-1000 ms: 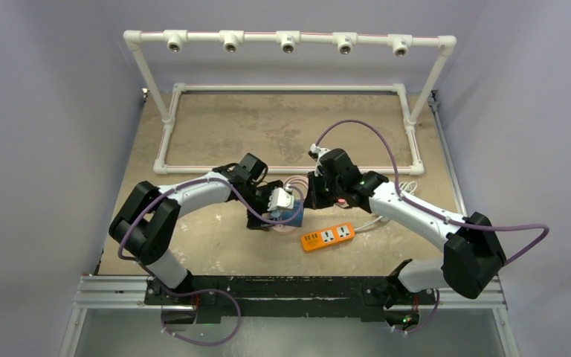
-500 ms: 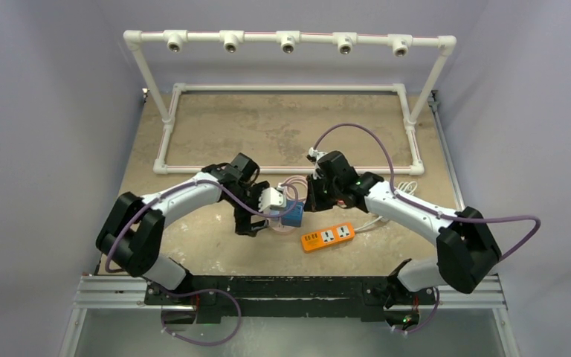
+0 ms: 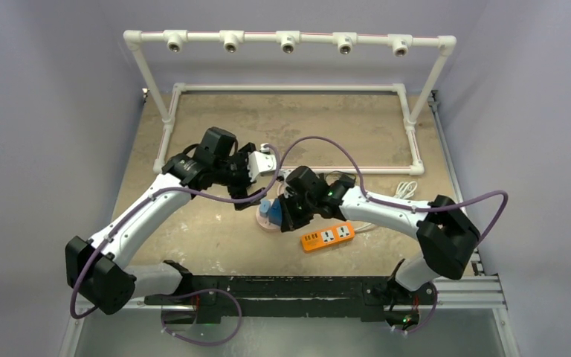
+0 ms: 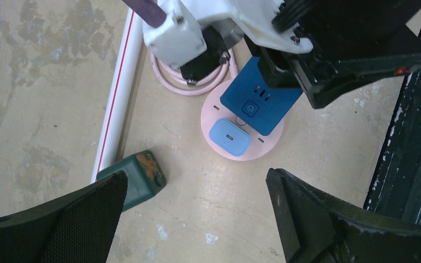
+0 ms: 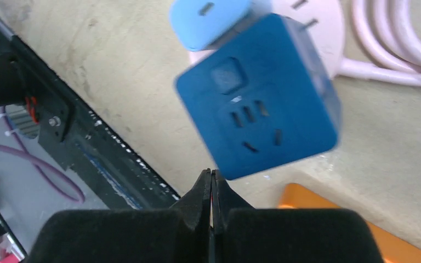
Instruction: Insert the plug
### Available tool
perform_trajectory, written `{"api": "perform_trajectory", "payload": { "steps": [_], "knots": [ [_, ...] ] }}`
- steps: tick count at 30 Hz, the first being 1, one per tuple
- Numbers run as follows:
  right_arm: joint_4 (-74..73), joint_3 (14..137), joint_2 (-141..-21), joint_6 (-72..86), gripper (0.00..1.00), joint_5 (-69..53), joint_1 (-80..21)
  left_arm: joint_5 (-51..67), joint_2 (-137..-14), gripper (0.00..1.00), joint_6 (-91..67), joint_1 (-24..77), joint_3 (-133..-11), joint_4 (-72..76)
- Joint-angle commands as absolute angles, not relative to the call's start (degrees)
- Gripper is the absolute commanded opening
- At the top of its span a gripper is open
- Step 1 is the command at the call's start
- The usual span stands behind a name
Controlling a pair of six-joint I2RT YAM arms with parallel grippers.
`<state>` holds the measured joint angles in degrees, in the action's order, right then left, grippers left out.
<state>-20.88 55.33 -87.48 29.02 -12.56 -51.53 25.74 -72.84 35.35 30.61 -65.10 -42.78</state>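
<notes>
A dark blue cube plug with a socket face and a button sits on a round pink socket base, next to a light-blue charger. My right gripper is shut with nothing between its fingers, and its tips are at the cube's edge. Whether they touch the cube I cannot tell. In the top view the right gripper hangs over the cube and hides part of it. My left gripper is open and empty, above and well clear of the base.
An orange power strip lies just right of the pink base. A coiled pink cable lies behind the base. A green block sits against the white pipe frame. The dark table rail is close by.
My left gripper has opened slightly wider and lifted well up. The right gripper, still shut, has moved left over the cube.
</notes>
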Motion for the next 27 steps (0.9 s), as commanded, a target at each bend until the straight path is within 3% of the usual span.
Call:
{"api": "perform_trajectory", "payload": {
  "steps": [1, 5, 9, 14, 27],
  "knots": [
    [-21.78, 61.28, -86.19, 29.03, 0.0, -12.83, -52.65, 23.58, -68.69, 0.99, 30.23, 29.47, -62.62, -41.46],
    [-28.53, 63.22, -80.31, 28.26, 0.04, -7.05, -50.4, 25.71, -69.41, 0.99, 27.68, 29.44, -60.53, -37.93],
    [-34.52, 60.1, -74.23, 30.96, 0.35, -3.0, -45.1, 30.6, -73.99, 0.99, 25.54, 30.26, -60.98, -34.52],
    [-38.24, 52.63, -68.16, 35.29, 0.55, 1.18, -38.31, 29.65, -78.91, 0.99, 24.91, 35.91, -61.02, -28.11],
    [-40.79, 50.48, -65.47, 37.35, 0.62, 3.29, -32.91, 27.37, -95.02, 0.99, 23.53, 43.57, -69.17, -24.51]
  ]
}}
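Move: The pink cable plug lies about 15 cm to the left hand's right, 4 cm ahead and some 17 cm below. The blue cube is 7 cm right, 3 cm back and 12 cm below that hand; the round pink socket is 5 cm right, 2 cm back and 17 cm below. From the right hand, the orange strip is some 11 cm right, 2 cm back and 6 cm below, with the blue cube 3 cm ahead, 2 cm left and slightly lower. Lift the closed right gripper away from beside the blue cube, about 8 cm up, then swing it some 15 cm right and let it sink again towards the orange strip, turning roughly 30 degrees clockwise and opening the fingers a little past half. Meanwhile bring the wide-open left gripper right about 10 cm and down 8 cm, past the blue cube towards the pink cable plug. ##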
